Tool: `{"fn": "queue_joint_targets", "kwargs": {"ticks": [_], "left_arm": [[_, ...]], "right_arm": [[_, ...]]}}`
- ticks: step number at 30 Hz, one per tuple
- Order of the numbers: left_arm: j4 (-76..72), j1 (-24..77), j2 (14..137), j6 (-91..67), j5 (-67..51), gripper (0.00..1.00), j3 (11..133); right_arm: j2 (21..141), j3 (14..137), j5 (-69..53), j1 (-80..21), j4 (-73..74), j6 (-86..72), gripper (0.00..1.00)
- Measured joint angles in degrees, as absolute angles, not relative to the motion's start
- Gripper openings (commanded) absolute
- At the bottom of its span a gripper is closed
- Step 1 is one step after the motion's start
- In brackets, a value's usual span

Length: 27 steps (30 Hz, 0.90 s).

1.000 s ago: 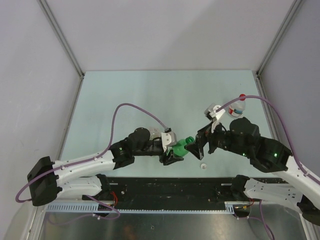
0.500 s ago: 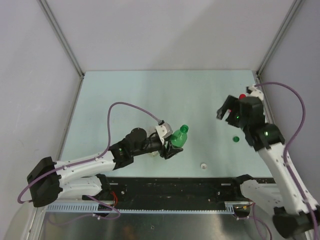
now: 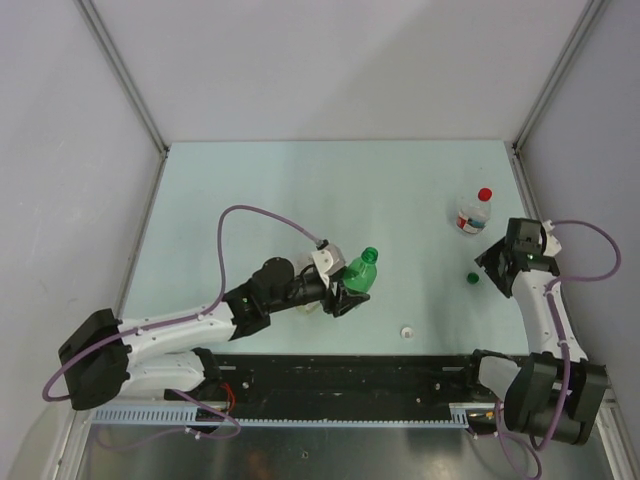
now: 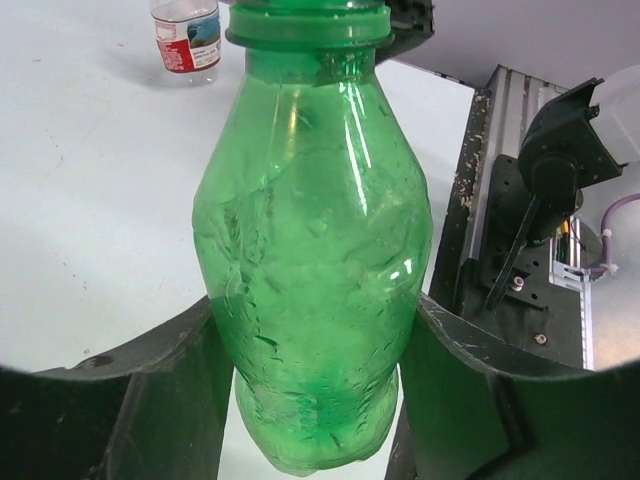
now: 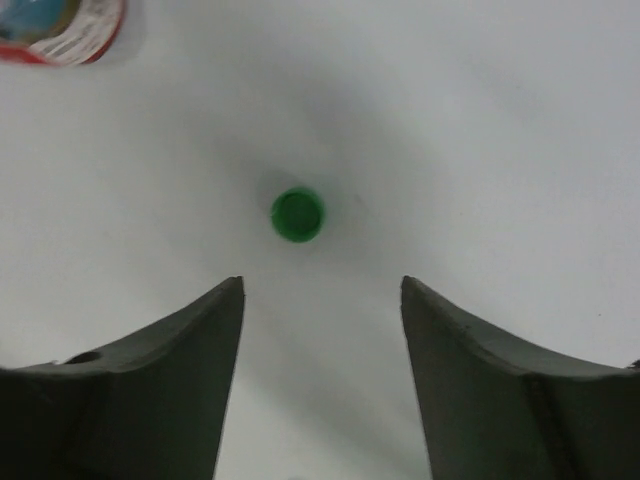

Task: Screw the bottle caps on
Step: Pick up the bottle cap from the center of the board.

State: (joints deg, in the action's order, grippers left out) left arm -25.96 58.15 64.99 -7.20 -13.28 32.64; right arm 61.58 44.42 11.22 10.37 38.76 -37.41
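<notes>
My left gripper (image 3: pixel 347 291) (image 4: pixel 315 335) is shut on the lower body of the green bottle (image 3: pixel 360 274) (image 4: pixel 312 260), which stands nearly upright near the table's middle. The green cap (image 3: pixel 472 278) (image 5: pixel 297 214) lies loose on the table at the right. My right gripper (image 3: pixel 492 264) (image 5: pixel 320 285) hovers just short of it, open, with nothing between its fingers. A red cap (image 3: pixel 485 194) sits on the small clear red-labelled bottle (image 3: pixel 469 216) (image 4: pixel 188 38) (image 5: pixel 55 25) at the far right. The white cap (image 3: pixel 406 330) lies near the front edge.
The black rail (image 3: pixel 350 372) carrying the arm bases runs along the near edge. Grey walls enclose the table on the left, back and right. The right arm's cable (image 3: pixel 575 228) loops close to the right wall.
The right arm has swung from the bottle's mouth to the right side, and the green cap now lies on the table. Its jaws have narrowed somewhat. The left gripper has tipped the bottle upright.
</notes>
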Motion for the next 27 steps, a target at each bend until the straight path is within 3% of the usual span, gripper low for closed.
{"fn": "queue_joint_targets", "kwargs": {"ticks": [5, 15, 20, 24, 27], "left_arm": [[-28.1, 58.2, 65.7, -7.2, -11.7, 0.00, 32.1], [-30.4, 58.2, 65.7, -7.5, -8.3, 0.00, 30.4], [-33.7, 58.2, 68.0, -7.3, -6.5, 0.12, 30.2], [-35.7, 58.1, 71.6, -6.9, -5.9, 0.18, 30.2], [-38.1, 58.1, 74.9, -6.5, -5.9, 0.20, 30.2]], "right_arm": [[64.2, 39.6, 9.2, 14.2, 34.2, -37.7, 0.46], [73.2, 37.5, 3.2, 15.5, 25.7, -33.9, 0.35], [75.4, 36.9, 1.5, 15.5, 22.9, -32.5, 0.29], [77.3, 36.5, 0.9, 15.6, 20.9, -31.9, 0.10], [78.1, 36.4, -0.4, 15.6, 19.2, -31.5, 0.02]]}}
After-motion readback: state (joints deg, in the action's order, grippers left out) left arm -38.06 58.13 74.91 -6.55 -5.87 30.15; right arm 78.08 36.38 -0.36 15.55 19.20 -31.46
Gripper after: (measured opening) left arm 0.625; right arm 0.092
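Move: The green cap lies on the table about 3 cm ahead of the open right fingers, about 1 cm to their left and roughly 9 cm below. The red-capped bottle stands some 16 cm beyond that cap, almost in line with it; the white cap lies about 19 cm to the left of the green one and 16 cm nearer the base. From the left hand the green cap is around 35 cm to the right, 9 cm farther out and 19 cm down. The right fingertips close onto the near-right rim of the green cap, one tip inside its hollow and one outside. To get there the hand sinks about 8.5 cm, drifting a couple of centimetres forward, with the fingers narrowing steadily to nearly shut and the wrist tilting a little. The left hand keeps hold of the green bottle, easing some 3 cm forward, then sinking about 3.5 cm. ##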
